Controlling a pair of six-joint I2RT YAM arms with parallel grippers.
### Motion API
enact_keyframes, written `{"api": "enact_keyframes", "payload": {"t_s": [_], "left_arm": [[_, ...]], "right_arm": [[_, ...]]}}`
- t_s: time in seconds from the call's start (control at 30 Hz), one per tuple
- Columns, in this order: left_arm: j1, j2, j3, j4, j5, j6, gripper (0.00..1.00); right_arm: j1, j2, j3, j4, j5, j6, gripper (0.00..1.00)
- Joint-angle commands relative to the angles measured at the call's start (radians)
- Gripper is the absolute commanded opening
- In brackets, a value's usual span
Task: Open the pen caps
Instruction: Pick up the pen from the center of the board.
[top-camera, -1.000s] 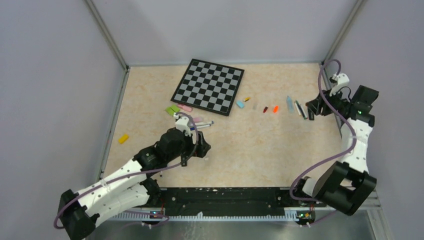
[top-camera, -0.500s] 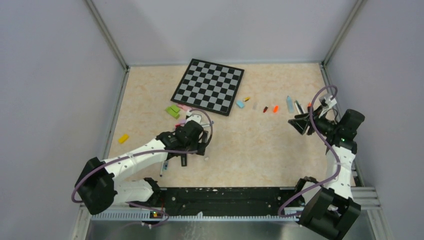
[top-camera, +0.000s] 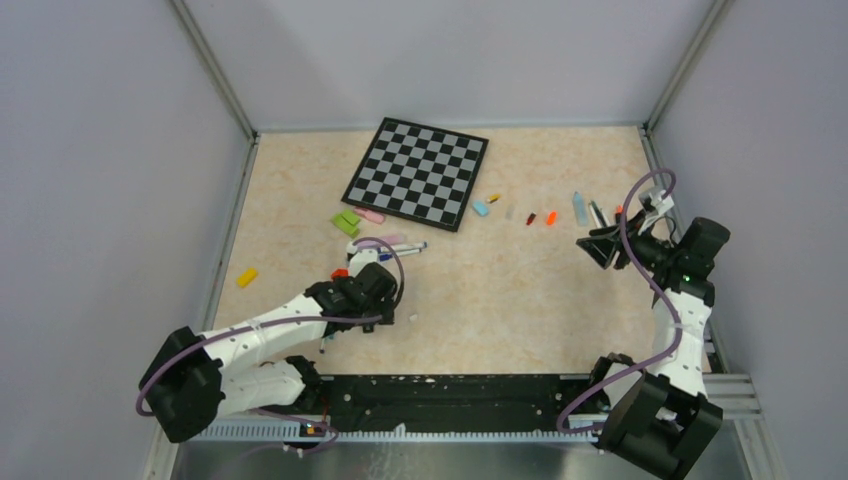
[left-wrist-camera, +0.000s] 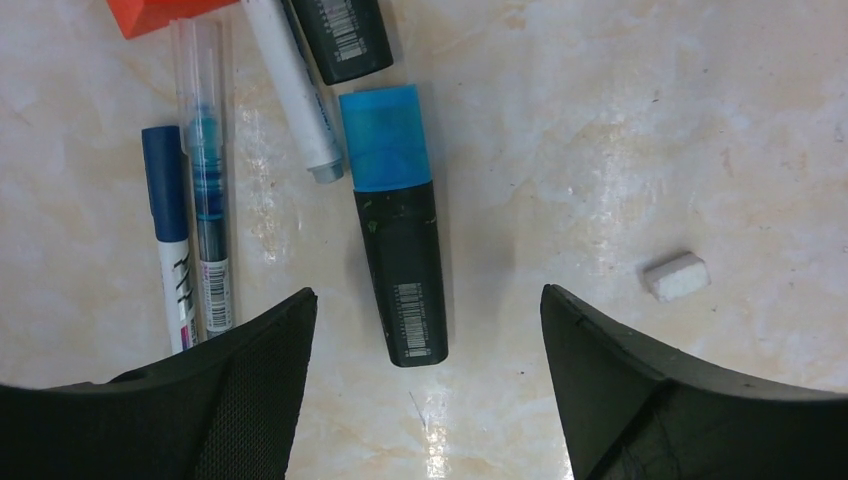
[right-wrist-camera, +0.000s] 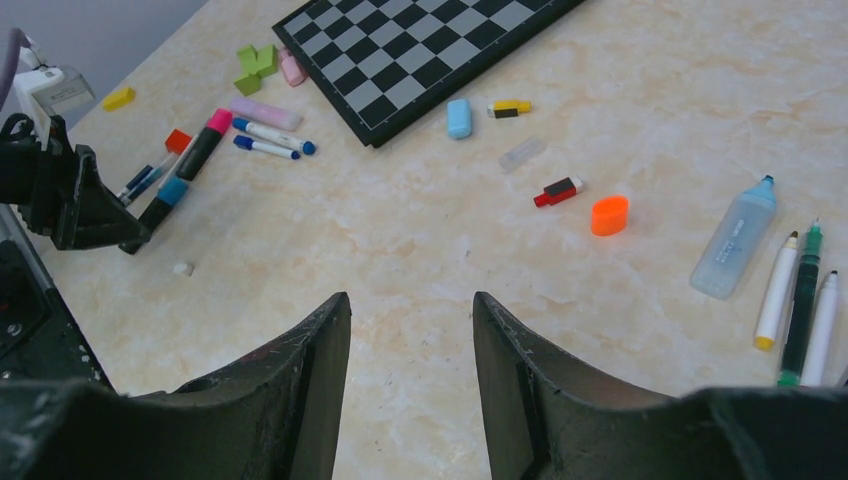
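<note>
My left gripper (left-wrist-camera: 428, 292) hangs open, close above the table. It straddles the rear end of a black highlighter (left-wrist-camera: 403, 270) with a blue cap (left-wrist-camera: 385, 138). The fingers (left-wrist-camera: 250, 390) do not touch it. Beside it lie a white pen (left-wrist-camera: 290, 85), a clear-capped blue pen (left-wrist-camera: 205, 180), a dark-blue-capped pen (left-wrist-camera: 168, 225) and a second black highlighter (left-wrist-camera: 345, 35). My right gripper (right-wrist-camera: 410, 300) stands open and empty over bare table at the right. Loose caps lie ahead of it: light blue (right-wrist-camera: 458, 117), orange (right-wrist-camera: 609, 215) and clear (right-wrist-camera: 522, 153).
The checkered board (top-camera: 417, 172) lies at the back. A light-blue highlighter (right-wrist-camera: 735, 240) and three thin pens (right-wrist-camera: 800, 300) lie at the far right. Green blocks (right-wrist-camera: 255, 65), a yellow block (right-wrist-camera: 118, 98) and an orange block (left-wrist-camera: 160, 12) sit on the left. A white crumb (left-wrist-camera: 676, 276) lies near my left gripper.
The left arm has drawn back toward the near left and come down over the pens, its jaws narrowing a little. The right arm swung inward earlier and now holds still.
</note>
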Motion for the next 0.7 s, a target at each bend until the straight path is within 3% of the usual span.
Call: {"api": "enact_keyframes", "payload": {"t_s": [0.0, 0.17, 0.3, 0.67], "left_arm": [[0.018, -0.019, -0.039, 0.064, -0.012, -0.054, 0.84], [0.046, -0.011, -0.064, 0.084, 0.011, -0.071, 0.75], [0.059, -0.004, -0.072, 0.078, 0.012, -0.087, 0.61], [0.063, 0.101, -0.056, 0.074, 0.027, -0.087, 0.49]], "right_arm": [[0.002, -0.012, 0.032, 0.033, -0.023, 0.003, 0.47], [0.003, -0.008, 0.03, 0.034, -0.021, 0.002, 0.47], [0.002, -0.007, 0.028, 0.034, -0.019, 0.002, 0.47], [0.002, -0.006, 0.028, 0.032, -0.014, -0.001, 0.47]]}}
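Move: The blue-capped black highlighter lies under the left hand, about 4 cm down, its middle some 2 cm ahead and 1 cm left. From that hand, a white marker lies about 8 cm ahead and 4 cm left, a clear blue pen 3 cm ahead and 8 cm left, and a small white scrap level with it, 9 cm right. From the right hand, the highlighter is roughly 45 cm left, 8 cm back and 20 cm lower. Down and a little left, the left hand sinks about 2.5 cm over the body of the blue-capped highlighter while the wrist turns slightly counter-clockwise, squaring the fingers to its length. After the first bit of descent the fingers draw in from wide to about half open, one on each side of the black body; the right finger comes close to its side, contact not certain. ##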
